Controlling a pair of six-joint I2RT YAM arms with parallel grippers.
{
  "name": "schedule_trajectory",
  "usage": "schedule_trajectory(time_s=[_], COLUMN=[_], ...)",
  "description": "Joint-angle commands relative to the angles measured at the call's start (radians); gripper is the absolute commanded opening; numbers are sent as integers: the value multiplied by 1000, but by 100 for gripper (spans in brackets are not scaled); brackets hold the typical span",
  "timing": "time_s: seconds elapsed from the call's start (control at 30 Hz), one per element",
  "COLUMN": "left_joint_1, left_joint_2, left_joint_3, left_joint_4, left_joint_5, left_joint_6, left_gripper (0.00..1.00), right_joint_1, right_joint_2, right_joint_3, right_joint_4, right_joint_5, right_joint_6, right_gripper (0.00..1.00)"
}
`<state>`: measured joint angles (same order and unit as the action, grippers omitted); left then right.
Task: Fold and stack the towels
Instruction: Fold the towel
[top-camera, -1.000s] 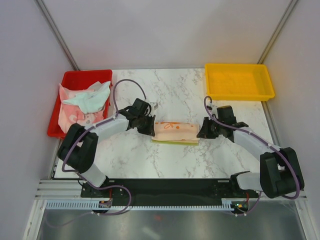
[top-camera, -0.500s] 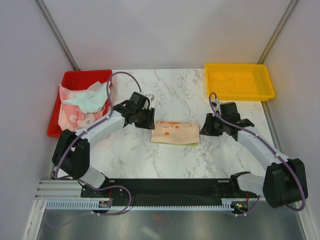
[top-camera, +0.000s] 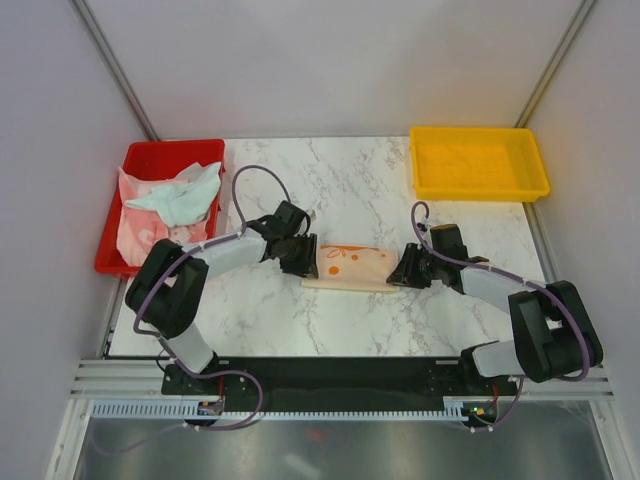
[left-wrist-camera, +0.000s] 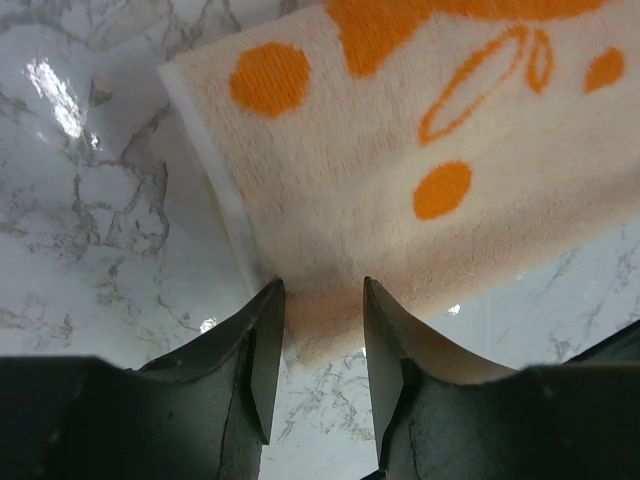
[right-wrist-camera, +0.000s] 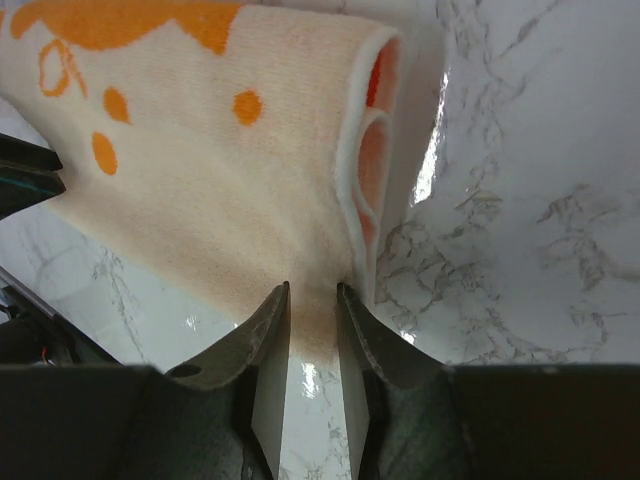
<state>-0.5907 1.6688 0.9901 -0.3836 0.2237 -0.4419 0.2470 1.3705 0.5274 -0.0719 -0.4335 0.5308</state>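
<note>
A folded peach towel (top-camera: 350, 265) with orange prints lies flat on the marble table, mid-way between the arms. My left gripper (top-camera: 308, 262) is at its left end, open, with the towel's near corner (left-wrist-camera: 400, 130) reaching just between the fingertips (left-wrist-camera: 322, 285). At the right end my right gripper (top-camera: 397, 272) is open by a narrow gap (right-wrist-camera: 313, 288), and the towel's folded edge (right-wrist-camera: 200, 150) lies at its tips. More towels, a mint green one (top-camera: 180, 195) over a pink one (top-camera: 140, 228), lie crumpled in the red tray.
The red tray (top-camera: 112, 262) stands at the table's left edge. A yellow tray (top-camera: 416, 165) stands at the back right. Grey walls close in the table on the left, back and right.
Both grippers have opened and let go of the peach towel. They drew back slightly, then returned low to its two ends. The towel has settled flatter.
</note>
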Motion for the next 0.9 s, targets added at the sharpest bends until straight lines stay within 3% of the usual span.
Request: schedule_trajectory(time_s=[0.0,0.13,0.27,0.47,0.63,0.87], left_joint_1=[0,0,2,0,11,52], left_joint_2=[9,-3,-29,-27,66,147], left_joint_3=[-5,47,108,157,176,183], left_joint_4=[9,-37,-90,-84,-75,-69], left_joint_5=[-84,-113,-119,-61,-101,-109], left_joint_6=[-49,-46,-34,-34,-18,-23], left_gripper=[45,45,47,49,49,49], right_joint_1=[14,14,14,12,17,80], right_joint_2=[-11,-59,-112,-137,-33,82], right_joint_3=[-18,-43,-23,31,22,3], right_joint_4=[118,95,32,-55,52,193], right_joint_5=[-18,13,18,136,116,107], right_joint_6=[6,3,-2,-29,-26,-12], right_gripper=[33,35,52,62,71,72])
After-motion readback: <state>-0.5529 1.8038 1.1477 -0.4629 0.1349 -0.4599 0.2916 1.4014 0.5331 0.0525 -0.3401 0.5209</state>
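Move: The folded towel is spread between the grippers, its middle about 8 cm right of the left one, 2 cm ahead and 2 cm lower; its far left corner is some 7 cm ahead of that gripper and 2 cm to the right. From the right gripper, the towel's middle is about 9 cm left, 3 cm ahead and 2 cm lower, and the far right corner is about 7 cm straight ahead. Dip the left gripper about 1 cm towards the near left part of the towel, lift it, then carry it some 4 cm forward along the left edge and bring it back down to that low height, fingers half open. Hop the right gripper about 2.5 cm up and forward too, lowering it again with its fingers spreading wide to straddle the towel's right edge. ##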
